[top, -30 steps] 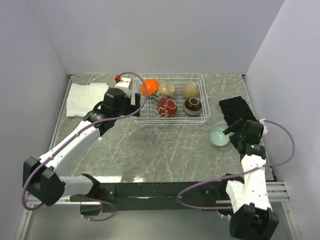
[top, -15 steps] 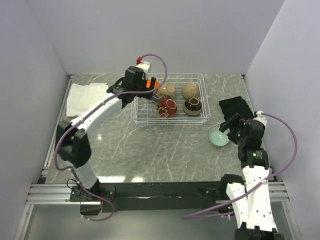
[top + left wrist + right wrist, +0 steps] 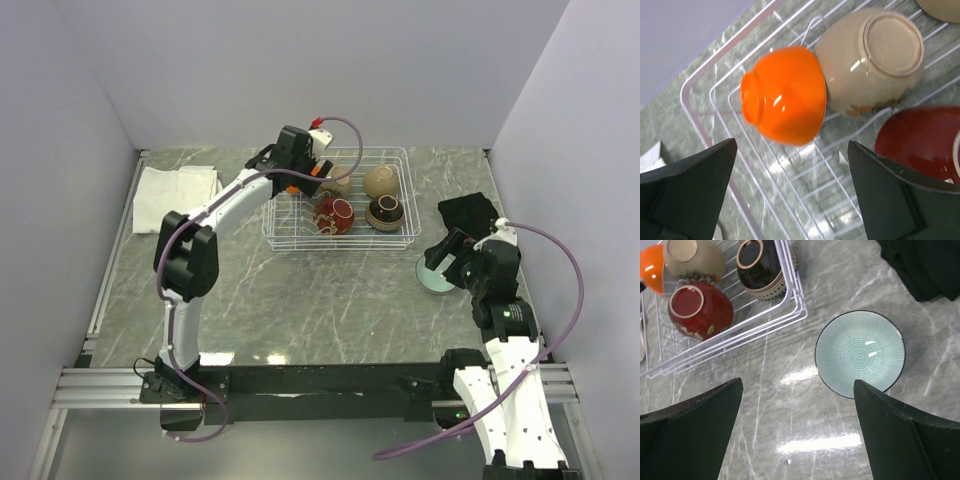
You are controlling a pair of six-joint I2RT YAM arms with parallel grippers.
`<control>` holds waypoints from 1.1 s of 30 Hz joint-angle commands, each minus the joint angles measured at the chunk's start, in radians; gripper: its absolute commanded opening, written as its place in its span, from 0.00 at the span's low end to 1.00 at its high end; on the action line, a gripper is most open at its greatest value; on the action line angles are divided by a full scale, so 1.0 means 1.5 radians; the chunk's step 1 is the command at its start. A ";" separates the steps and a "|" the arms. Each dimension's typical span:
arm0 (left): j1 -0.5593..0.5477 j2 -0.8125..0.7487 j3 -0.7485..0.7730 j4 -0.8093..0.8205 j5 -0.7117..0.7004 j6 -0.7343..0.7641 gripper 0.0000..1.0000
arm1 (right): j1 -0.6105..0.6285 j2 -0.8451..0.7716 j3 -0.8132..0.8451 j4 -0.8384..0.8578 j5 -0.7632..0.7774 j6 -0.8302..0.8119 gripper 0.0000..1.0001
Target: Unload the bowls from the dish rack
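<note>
The white wire dish rack [image 3: 345, 247] stands at the back middle of the table. It holds an orange bowl [image 3: 785, 95] on its side, two tan bowls [image 3: 335, 180] [image 3: 380, 181], a dark red patterned bowl [image 3: 333, 214] and a black-brown bowl [image 3: 385, 211]. My left gripper [image 3: 300, 165] hangs open over the rack's far left corner, its jaws wide just short of the orange bowl and touching nothing. A pale green bowl [image 3: 860, 354] sits upright on the table right of the rack. My right gripper [image 3: 798, 385] hovers open above it, empty.
A folded white cloth [image 3: 175, 195] lies at the back left. A black cloth [image 3: 470, 215] lies at the right, just behind the pale green bowl. Grey walls close in the table on three sides.
My left arm has swung from the rack's left side to over its far left corner, above the orange bowl. My right gripper has shifted over the pale green bowl, still open.
</note>
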 commanded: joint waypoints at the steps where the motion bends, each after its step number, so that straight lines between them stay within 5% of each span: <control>1: 0.013 0.043 0.081 -0.006 0.033 0.041 0.99 | 0.013 0.010 0.031 0.029 -0.023 -0.018 1.00; 18: 0.046 0.146 0.171 -0.029 0.139 0.027 0.99 | 0.014 0.026 0.020 0.054 -0.046 -0.029 1.00; 33: 0.045 0.164 0.159 0.000 0.104 0.008 0.93 | 0.014 0.026 0.006 0.062 -0.056 -0.022 1.00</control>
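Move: The orange bowl lies about 6 cm ahead of the left gripper, 1 cm to its right and 6 cm below. The beige flowered bowl leans next to it, roughly 3 cm ahead of this gripper and 10 cm to its right; the red bowl is some 6 cm back and 10 cm right, both about 6 to 7 cm lower. From the right gripper the orange bowl is about 31 cm ahead, 34 cm left and 8 cm below. Bring the left gripper forward and down in equal parts, about 4.5 cm each way, onto the orange bowl in the rack's far left corner. Go forward faster at first, finish almost straight down, then hold there. Keep the fingers wide open, one tip coming to the bowl's foot side and the other to its rim side, by the beige flowered bowl. ##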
